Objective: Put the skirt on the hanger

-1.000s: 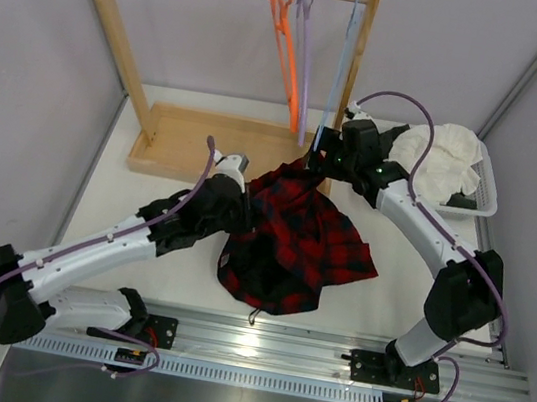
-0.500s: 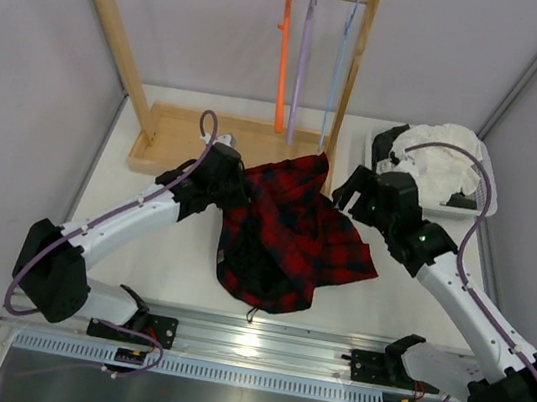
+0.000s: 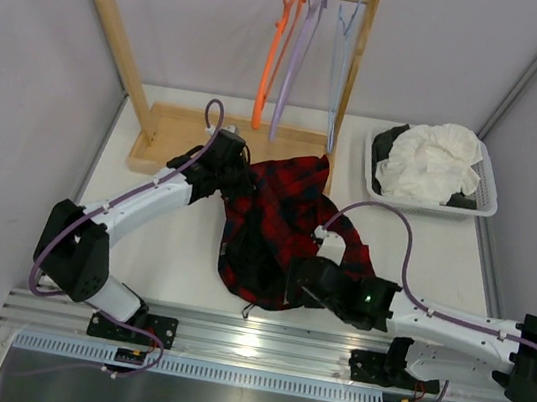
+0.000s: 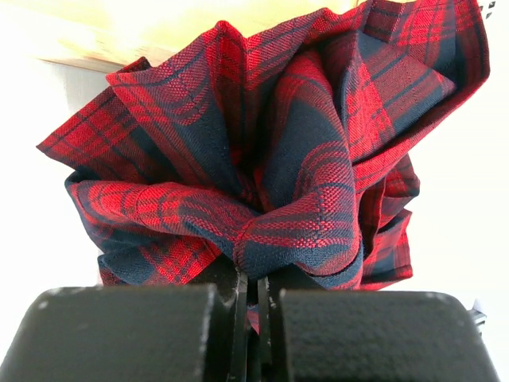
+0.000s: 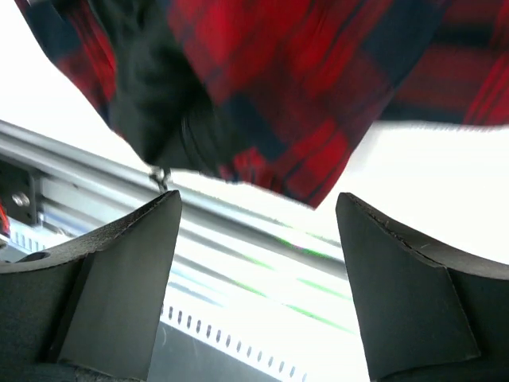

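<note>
The red and black plaid skirt lies crumpled on the white table in front of the rack. My left gripper is shut on its upper left edge; the left wrist view shows the skirt bunched right above the closed left gripper. Low over the table, my right gripper stands open at the skirt's near edge. In the right wrist view nothing lies between the fingers of that gripper, and the skirt hangs just beyond them. The lavender hanger hangs on the wooden rod.
An orange hanger and a pale blue hanger flank the lavender one on the wooden rack, whose base sits behind the skirt. A white basket with a white garment stands back right. A metal rail runs along the near edge.
The right arm has swung from the rack down to the skirt's near edge. The left gripper has drawn the skirt's corner back toward the rack. The hangers are swinging.
</note>
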`<action>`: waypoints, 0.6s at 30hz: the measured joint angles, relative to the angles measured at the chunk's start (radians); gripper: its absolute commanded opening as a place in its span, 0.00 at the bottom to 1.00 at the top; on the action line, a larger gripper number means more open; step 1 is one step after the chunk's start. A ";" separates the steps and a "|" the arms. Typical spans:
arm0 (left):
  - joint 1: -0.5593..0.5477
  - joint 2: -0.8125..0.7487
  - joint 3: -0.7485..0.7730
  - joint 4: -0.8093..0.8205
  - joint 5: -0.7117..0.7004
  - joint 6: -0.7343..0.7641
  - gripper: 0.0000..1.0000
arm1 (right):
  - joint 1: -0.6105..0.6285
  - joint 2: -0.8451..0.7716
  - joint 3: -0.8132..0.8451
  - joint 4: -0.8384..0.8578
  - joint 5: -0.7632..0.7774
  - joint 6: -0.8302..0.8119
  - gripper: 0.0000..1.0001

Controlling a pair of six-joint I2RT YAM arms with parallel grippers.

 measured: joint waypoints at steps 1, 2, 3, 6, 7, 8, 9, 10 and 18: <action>0.000 0.000 0.000 0.000 0.000 0.000 0.00 | 0.028 0.008 -0.003 -0.008 0.011 0.024 0.85; 0.000 0.000 0.000 0.000 0.001 0.000 0.00 | 0.062 0.019 -0.005 -0.011 0.021 0.058 0.87; 0.000 0.000 0.000 0.000 0.001 0.000 0.00 | 0.093 0.028 -0.007 -0.013 0.025 0.088 0.87; 0.000 0.000 0.000 0.000 0.001 0.001 0.00 | 0.148 0.062 -0.027 0.012 0.027 0.160 0.88; 0.000 0.000 0.000 0.000 0.001 0.000 0.00 | 0.153 0.077 -0.039 0.030 0.026 0.180 0.87; 0.000 0.000 0.000 0.000 0.002 0.001 0.00 | 0.155 0.092 -0.049 0.045 0.026 0.193 0.86; 0.000 0.000 0.000 0.000 0.002 0.001 0.00 | 0.156 0.111 -0.061 0.058 0.026 0.209 0.85; 0.000 0.000 0.000 0.000 0.002 0.001 0.00 | 0.156 0.131 -0.070 0.067 0.026 0.221 0.84; 0.000 -0.002 -0.001 0.000 0.000 0.002 0.00 | 0.072 0.179 -0.124 0.136 0.041 0.257 0.26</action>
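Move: The skirt's near edge, at its right-hand corner, lies under the right gripper: about 8 cm down, some 3 cm nearer the base and 1 cm to the right. The skirt's string loop is about 10 cm to the right hand's left and 5 cm back. The bunch in the left fingers is some 21 cm ahead of the right hand, 13 cm left and 3 cm higher. From the left hand, that near edge is about 24 cm back, 14 cm right and 11 cm down. Sink the right gripper about 7 cm onto the skirt's near edge, first drawing back some 4 cm towards the base, then reaching forward again about 2 cm while still low. Tip the fingers a few degrees steeper, turn slightly clockwise, and close from wide open to about half around the corner. Hold the left gripper still, shut on its bunch of skirt. ##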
